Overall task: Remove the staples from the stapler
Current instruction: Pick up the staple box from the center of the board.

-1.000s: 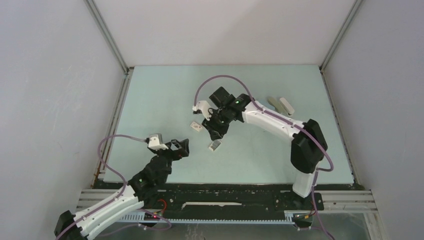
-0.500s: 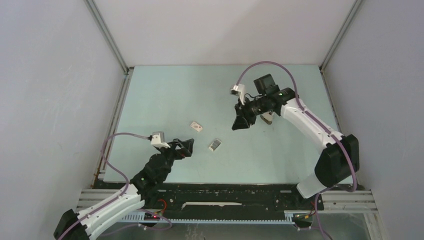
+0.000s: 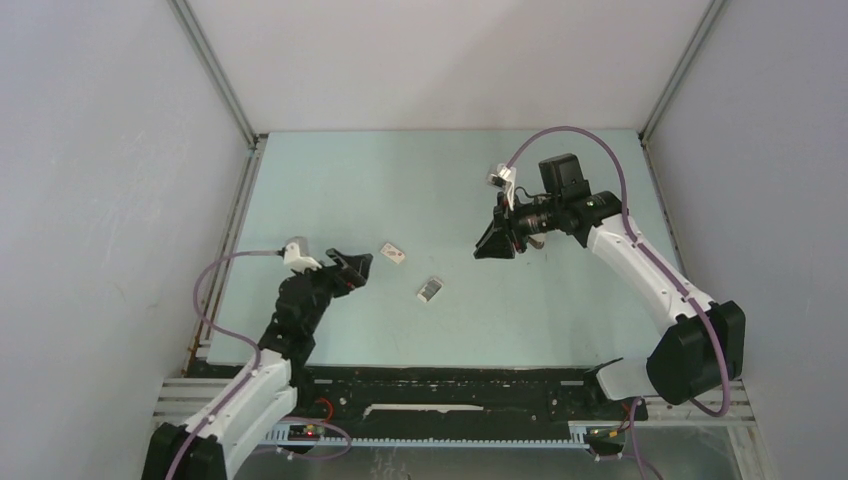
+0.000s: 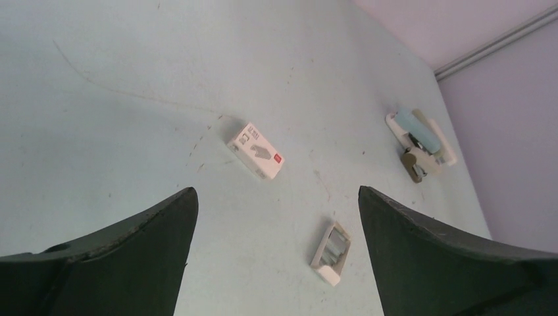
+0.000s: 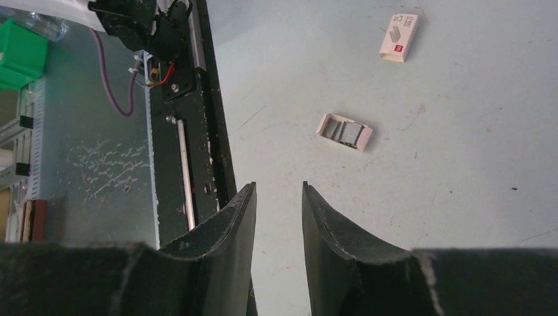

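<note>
The light-blue stapler [image 4: 421,133] lies at the far right of the table in the left wrist view; in the top view my right arm hides it. Grey staples [image 4: 335,242] lie in a small open white tray [image 3: 429,290] mid-table, which also shows in the right wrist view [image 5: 344,131]. My left gripper [image 3: 350,268] is wide open and empty, low over the table, left of the tray [image 4: 276,191]. My right gripper [image 3: 495,243] hovers right of the tray, jaws a narrow gap apart with nothing between them [image 5: 278,187].
A small white box with a red mark [image 3: 393,253] lies left of the tray, also in both wrist views [image 4: 257,151] [image 5: 399,37]. A stubby dark grey-brown item [image 4: 413,166] sits beside the stapler. The black base rail [image 5: 191,131] runs along the near edge.
My right arm has swung from over the tray and box to the right and back, leaving them uncovered. My left gripper has shifted slightly toward the table's far side and toward the white box.
</note>
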Motion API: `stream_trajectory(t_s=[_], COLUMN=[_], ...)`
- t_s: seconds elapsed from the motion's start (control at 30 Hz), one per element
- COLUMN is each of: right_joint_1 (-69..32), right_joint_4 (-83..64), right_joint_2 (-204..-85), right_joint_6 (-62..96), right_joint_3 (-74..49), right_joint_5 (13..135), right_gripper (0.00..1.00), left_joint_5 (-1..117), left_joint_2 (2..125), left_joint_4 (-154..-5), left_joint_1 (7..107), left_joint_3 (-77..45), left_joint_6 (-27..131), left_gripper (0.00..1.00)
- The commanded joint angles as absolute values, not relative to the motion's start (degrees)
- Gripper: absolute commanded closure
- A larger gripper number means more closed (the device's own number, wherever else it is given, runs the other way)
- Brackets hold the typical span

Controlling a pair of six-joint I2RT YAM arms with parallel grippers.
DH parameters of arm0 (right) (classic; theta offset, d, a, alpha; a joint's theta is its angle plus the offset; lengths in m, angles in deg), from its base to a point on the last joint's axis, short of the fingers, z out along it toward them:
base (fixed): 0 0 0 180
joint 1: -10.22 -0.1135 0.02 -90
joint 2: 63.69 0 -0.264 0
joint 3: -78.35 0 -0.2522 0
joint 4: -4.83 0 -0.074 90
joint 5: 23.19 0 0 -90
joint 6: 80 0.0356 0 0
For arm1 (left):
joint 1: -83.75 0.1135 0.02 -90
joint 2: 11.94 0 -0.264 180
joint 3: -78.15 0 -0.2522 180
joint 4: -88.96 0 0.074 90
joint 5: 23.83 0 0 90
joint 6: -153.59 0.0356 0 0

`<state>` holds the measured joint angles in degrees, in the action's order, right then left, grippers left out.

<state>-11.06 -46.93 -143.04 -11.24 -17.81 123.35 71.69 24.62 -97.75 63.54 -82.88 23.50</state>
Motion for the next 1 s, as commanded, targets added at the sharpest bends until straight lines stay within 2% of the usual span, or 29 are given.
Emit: stream_trajectory(t_s=[0.0, 0.13, 0.23, 0.4, 0.53, 0.97], right_joint_1=[-10.8, -11.4, -11.6, -12.0, -12.1, -12.4], right_joint_4=[-43.8, -43.7, -43.4, -43.5, -43.5, -43.8], right_joint_2=[-141.4, -142.1, -142.2, -142.7, -143.0, -143.4], right_joint_6=[-9.6, -9.7, -9.6, -9.8, -10.0, -10.4], right_joint_3=[-18.2, -18.3, -18.7, -18.7, -18.7, -18.7], right_joint_5=[126.2, 126.4, 126.4, 126.3, 126.2, 126.2], right_gripper=[0.60, 0.60, 0.60, 0.60, 0.60, 0.60], left_joint_5=[55.6, 48.7, 43.7, 37.7, 37.1, 33.5], left_joint_2=[33.9, 48.4, 58.9, 72.4, 78.6, 88.5], left_joint_4=[-105.8, -109.6, -113.0, -117.5, -116.5, -114.7], left_joint_1=[71.6, 75.6, 77.2, 79.0, 79.5, 79.9], left_joint_3=[-75.7, -70.1, -65.8, -59.3, -55.4, -50.6], left_joint_6=[20.6, 20.3, 20.1, 19.0, 19.8, 21.5], left_gripper=[0.05, 0.08, 0.14, 0.37, 0.46, 0.58])
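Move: The printed staple box lies flat ahead of the left hand, about 12 cm farther out, some 6 cm to its right and roughly 11 cm below. Its neighbour, the open tray, is about 3 cm ahead of the left hand and 13 cm to its right, at table height too. From the right hand the staple box is about 12 cm ahead, 18 cm left and 22 cm below. The staple box is approached by the left hand, which sweeps about 12 cm forward and drifts a few centimetres right, then sinks as the reach slows, ending some 6 cm lower. On the way its fingers tip down about 20 degrees, the hand swings clockwise nearly as much, and the wide-open gripper closes to under half, touching nothing at the end. ##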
